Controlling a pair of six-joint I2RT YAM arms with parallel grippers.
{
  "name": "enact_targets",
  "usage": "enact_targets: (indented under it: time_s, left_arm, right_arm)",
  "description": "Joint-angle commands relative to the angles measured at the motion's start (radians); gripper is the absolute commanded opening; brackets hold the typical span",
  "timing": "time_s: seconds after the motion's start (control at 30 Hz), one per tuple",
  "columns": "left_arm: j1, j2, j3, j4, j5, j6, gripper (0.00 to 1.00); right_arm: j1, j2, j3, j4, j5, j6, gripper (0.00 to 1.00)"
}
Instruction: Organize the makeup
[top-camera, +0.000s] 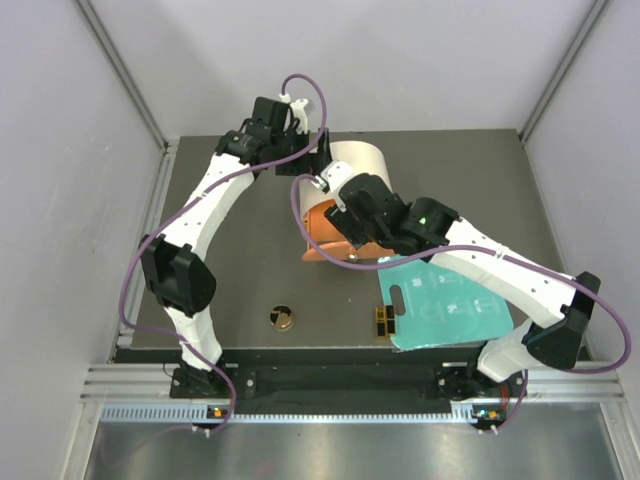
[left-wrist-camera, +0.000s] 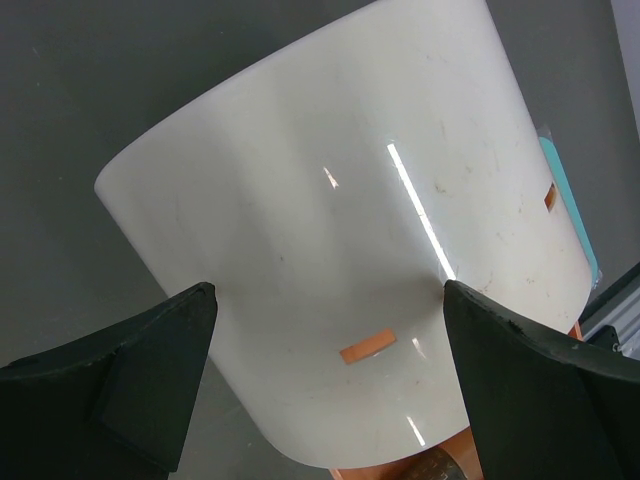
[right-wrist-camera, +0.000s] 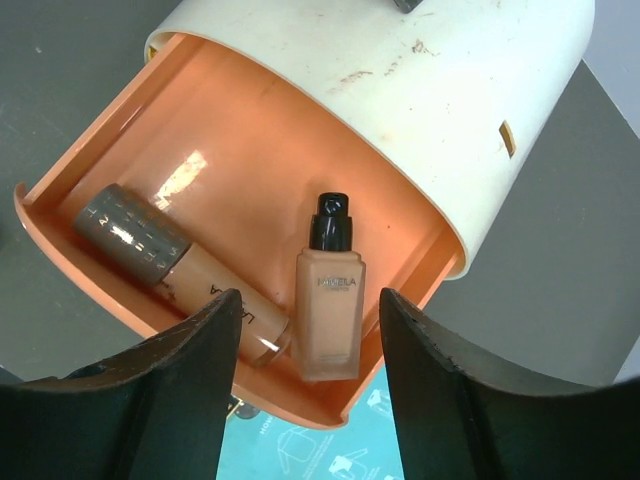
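The makeup is split between the drawer and the table. Two peach tubes lie in the orange drawer (right-wrist-camera: 250, 150) pulled out of the cream box (right-wrist-camera: 400, 70). One has a black pump cap (right-wrist-camera: 328, 300), the other a grey-brown cap (right-wrist-camera: 175, 260). My right gripper (right-wrist-camera: 310, 310) hangs open just above the pump-cap tube, with a gap on each side. My left gripper (left-wrist-camera: 325, 295) is wide open against the box's cream wall (left-wrist-camera: 330, 180); contact is unclear. The round gold-rimmed compact (top-camera: 281, 317) and the black-and-gold piece (top-camera: 383, 322) sit near the front edge.
A flat teal board (top-camera: 450, 305) lies at the right front, partly under the right arm, and it shows below the drawer's lip (right-wrist-camera: 330, 450). The cream box (top-camera: 360, 162) stands at the back middle, its drawer (top-camera: 322, 232) open toward the front left. Grey walls close in the table.
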Motion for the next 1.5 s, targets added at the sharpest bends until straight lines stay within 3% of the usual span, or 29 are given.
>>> enact_targets:
  time_s: [0.0,0.13,0.23,0.27,0.3,0.37,0.57,0.93,1.1,1.47]
  left_arm:
    - [-0.007,0.025,0.037,-0.025,-0.028,0.029,0.99]
    - [-0.007,0.040,0.059,-0.031,-0.031,0.032,0.99]
    - [-0.008,0.049,0.080,-0.040,-0.031,0.033,0.99]
    - [-0.007,0.051,0.083,-0.042,-0.030,0.032,0.99]
    - [-0.007,0.056,0.088,-0.043,-0.031,0.032,0.99]
    - [-0.008,0.057,0.092,-0.045,-0.030,0.032,0.99]
    - [-0.007,0.059,0.095,-0.045,-0.031,0.033,0.99]
    - [-0.007,0.063,0.094,-0.050,-0.030,0.027,0.99]
    - [-0.007,0.060,0.089,-0.056,-0.030,0.030,0.99]
    - [-0.008,0.054,0.088,-0.068,-0.041,0.039,0.99]
  right_arm:
    - [-0.010,-0.041,0.034,0.037,0.034,0.018,0.57]
    - [-0.010,-0.074,0.069,0.031,0.036,0.038,0.56]
    - [-0.010,-0.111,0.091,0.026,0.013,0.068,0.46]
    - [-0.010,-0.123,0.092,0.025,-0.027,0.090,0.23]
    - [-0.011,-0.134,0.081,0.025,-0.050,0.128,0.12]
    - [-0.007,-0.163,0.060,0.020,-0.136,0.156,0.01]
    - [0.041,-0.232,-0.104,0.035,-0.306,0.286,0.00]
    - [0.145,-0.260,-0.359,0.150,-0.333,0.417,0.00]
    - [0.142,-0.223,-0.394,0.175,-0.256,0.427,0.00]
    - [0.127,-0.134,-0.327,0.198,0.074,0.434,0.00]
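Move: The open orange drawer's front knob, which the right hand is coming round to, lies some 6 cm back from it, about 1 cm to its left and 10 cm lower. In the drawer, roughly 8 cm below that hand, the foundation tube lies some 4 cm to its left and 1 cm back, the pump bottle about 3 cm to its right and 1 cm ahead. From the left hand, over the white cabinet, the knob is some 20 cm back, 8 cm right and 9 cm down. With the tube already released in the drawer, the right hand lifts about 6 cm clear, shutting its empty fingers, and arcs back some 12 cm over the drawer's front while dropping well below its starting height. It then turns forward about 4 cm towards the knob, closed tips leading; the wrist rolls left side up and tips further down by about 20 degrees, then eases partly back. ##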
